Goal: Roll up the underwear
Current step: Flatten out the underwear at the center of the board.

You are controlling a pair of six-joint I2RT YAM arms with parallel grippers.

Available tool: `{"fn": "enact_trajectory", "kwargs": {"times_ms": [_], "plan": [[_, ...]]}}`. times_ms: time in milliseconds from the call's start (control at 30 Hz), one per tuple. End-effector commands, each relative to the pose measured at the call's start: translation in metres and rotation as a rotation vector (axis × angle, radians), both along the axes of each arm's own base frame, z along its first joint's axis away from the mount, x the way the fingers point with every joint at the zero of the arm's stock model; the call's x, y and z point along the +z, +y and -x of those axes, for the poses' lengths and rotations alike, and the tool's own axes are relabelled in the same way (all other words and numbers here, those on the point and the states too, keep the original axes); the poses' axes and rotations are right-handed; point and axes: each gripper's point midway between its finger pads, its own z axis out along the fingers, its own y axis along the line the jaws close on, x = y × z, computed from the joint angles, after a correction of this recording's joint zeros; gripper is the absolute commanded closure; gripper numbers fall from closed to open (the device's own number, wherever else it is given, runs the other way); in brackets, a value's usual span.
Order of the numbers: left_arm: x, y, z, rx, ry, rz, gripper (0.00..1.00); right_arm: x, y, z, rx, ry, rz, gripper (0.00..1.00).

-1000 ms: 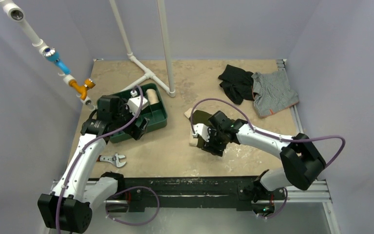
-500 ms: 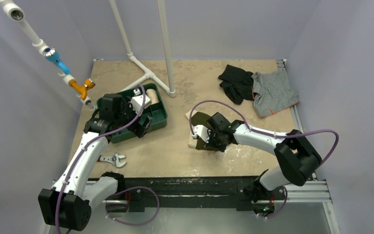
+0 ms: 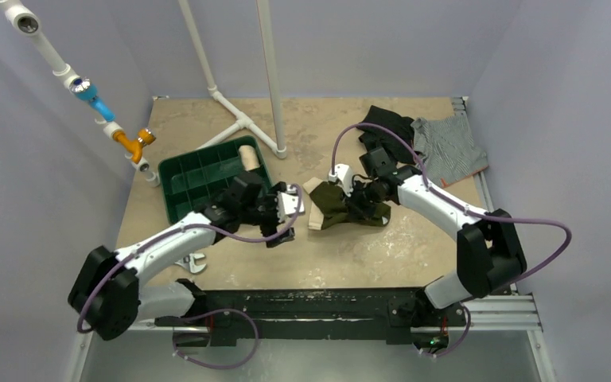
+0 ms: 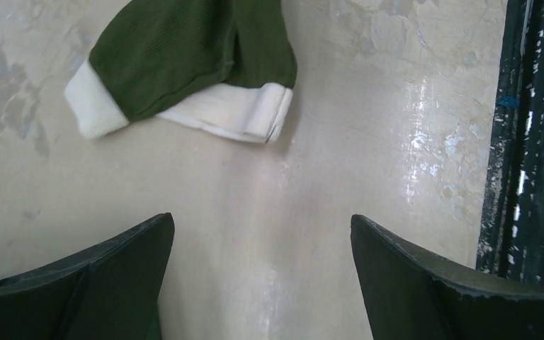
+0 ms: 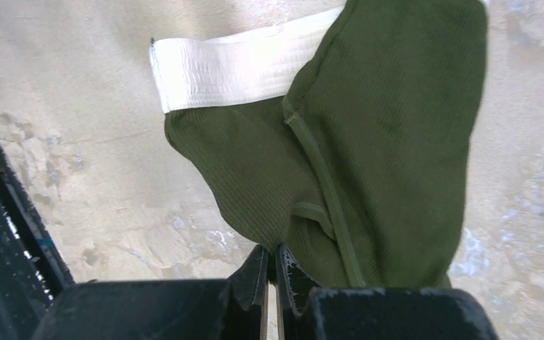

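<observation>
The underwear [image 3: 336, 207] is dark olive cloth with a cream waistband [image 3: 316, 216], lying loosely spread at the table's middle. My right gripper [image 3: 357, 205] is shut on its right side. In the right wrist view the right gripper [image 5: 273, 249] is shut on an edge of the underwear [image 5: 389, 134], with the waistband [image 5: 241, 67] at the far end. My left gripper [image 3: 286, 216] stands open just left of the waistband, apart from it. The left wrist view shows the left gripper [image 4: 262, 219] holding nothing over bare table, the underwear [image 4: 184, 60] lying ahead of it.
A green tray [image 3: 195, 179] holding a cream roll [image 3: 247, 155] sits at the left. A black garment [image 3: 386, 127] and a grey striped garment [image 3: 449, 151] lie at the back right. White pipe frame [image 3: 243, 123] stands behind. A wrench [image 3: 193, 261] lies under the left arm.
The left arm swung from the tray to the underwear's left side. The right gripper shut on the underwear and drew it back.
</observation>
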Motion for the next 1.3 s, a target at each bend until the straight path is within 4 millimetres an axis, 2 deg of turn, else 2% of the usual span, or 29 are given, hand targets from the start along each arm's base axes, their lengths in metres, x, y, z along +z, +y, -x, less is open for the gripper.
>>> {"fn": "enact_trajectory", "kwargs": {"times_ms": [0,33,200,367,500,667,833,933,967,1033,1100,1200,1267], "plan": [[-0.010,-0.053,-0.010,-0.134,-0.172,0.000,0.06,0.003,0.010,0.014,0.028,0.116,-0.073,1.00],[-0.011,-0.065,-0.015,-0.139,-0.214,0.006,0.06,0.001,0.010,0.014,0.027,0.128,-0.075,1.00],[-0.041,-0.102,-0.010,-0.207,-0.246,-0.062,0.06,0.000,0.010,0.015,0.025,0.157,-0.084,1.00],[-0.064,-0.116,-0.008,-0.198,-0.291,-0.122,0.11,0.000,0.010,0.014,0.024,0.165,-0.091,1.00],[-0.076,-0.116,-0.015,-0.160,-0.325,-0.167,0.26,-0.001,0.009,0.018,0.026,0.175,-0.100,1.00],[-0.081,-0.110,-0.029,-0.089,-0.355,-0.204,0.50,-0.001,0.007,0.022,0.032,0.179,-0.101,1.00],[-0.083,-0.100,-0.026,-0.099,-0.342,-0.259,0.75,0.010,0.006,0.022,0.033,0.154,-0.108,1.00],[-0.068,-0.096,-0.025,-0.097,-0.325,-0.269,0.96,0.020,0.005,0.020,0.033,0.127,-0.112,1.00],[-0.059,-0.096,-0.025,-0.092,-0.317,-0.264,1.00,0.026,0.005,0.018,0.032,0.110,-0.115,1.00],[-0.039,-0.092,-0.026,-0.085,-0.280,-0.248,1.00,0.044,0.006,0.011,0.034,0.058,-0.124,1.00],[-0.009,-0.090,-0.030,-0.071,-0.232,-0.211,1.00,0.067,0.007,0.002,0.029,-0.010,-0.138,1.00],[0.045,-0.088,-0.041,-0.052,-0.177,-0.148,1.00,0.109,0.008,-0.017,0.004,-0.131,-0.153,1.00],[0.083,-0.084,-0.058,-0.007,-0.183,-0.116,1.00,0.143,0.008,-0.037,-0.048,-0.225,-0.162,1.00]]}}
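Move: From the left gripper, the near part of the underwear's white waistband lies about 8 cm right, 2 cm ahead and 11 cm below. The green box stands some 22 cm left and 9 cm ahead of that gripper. The right gripper already pinches the underwear; from it that waistband part is roughly 11 cm left, 3 cm back and 7 cm down, and the black cloth about 19 cm ahead and 9 cm right. Bring the open left gripper right and down about 10 cm each to the waistband end, tipping its fingers some 20 degrees steeper, and shut them on the cloth. Keep the right pinch, easing it slightly back and down and waiting there; then raise both hands together about 8 to 10 cm, drifting a little forward. ##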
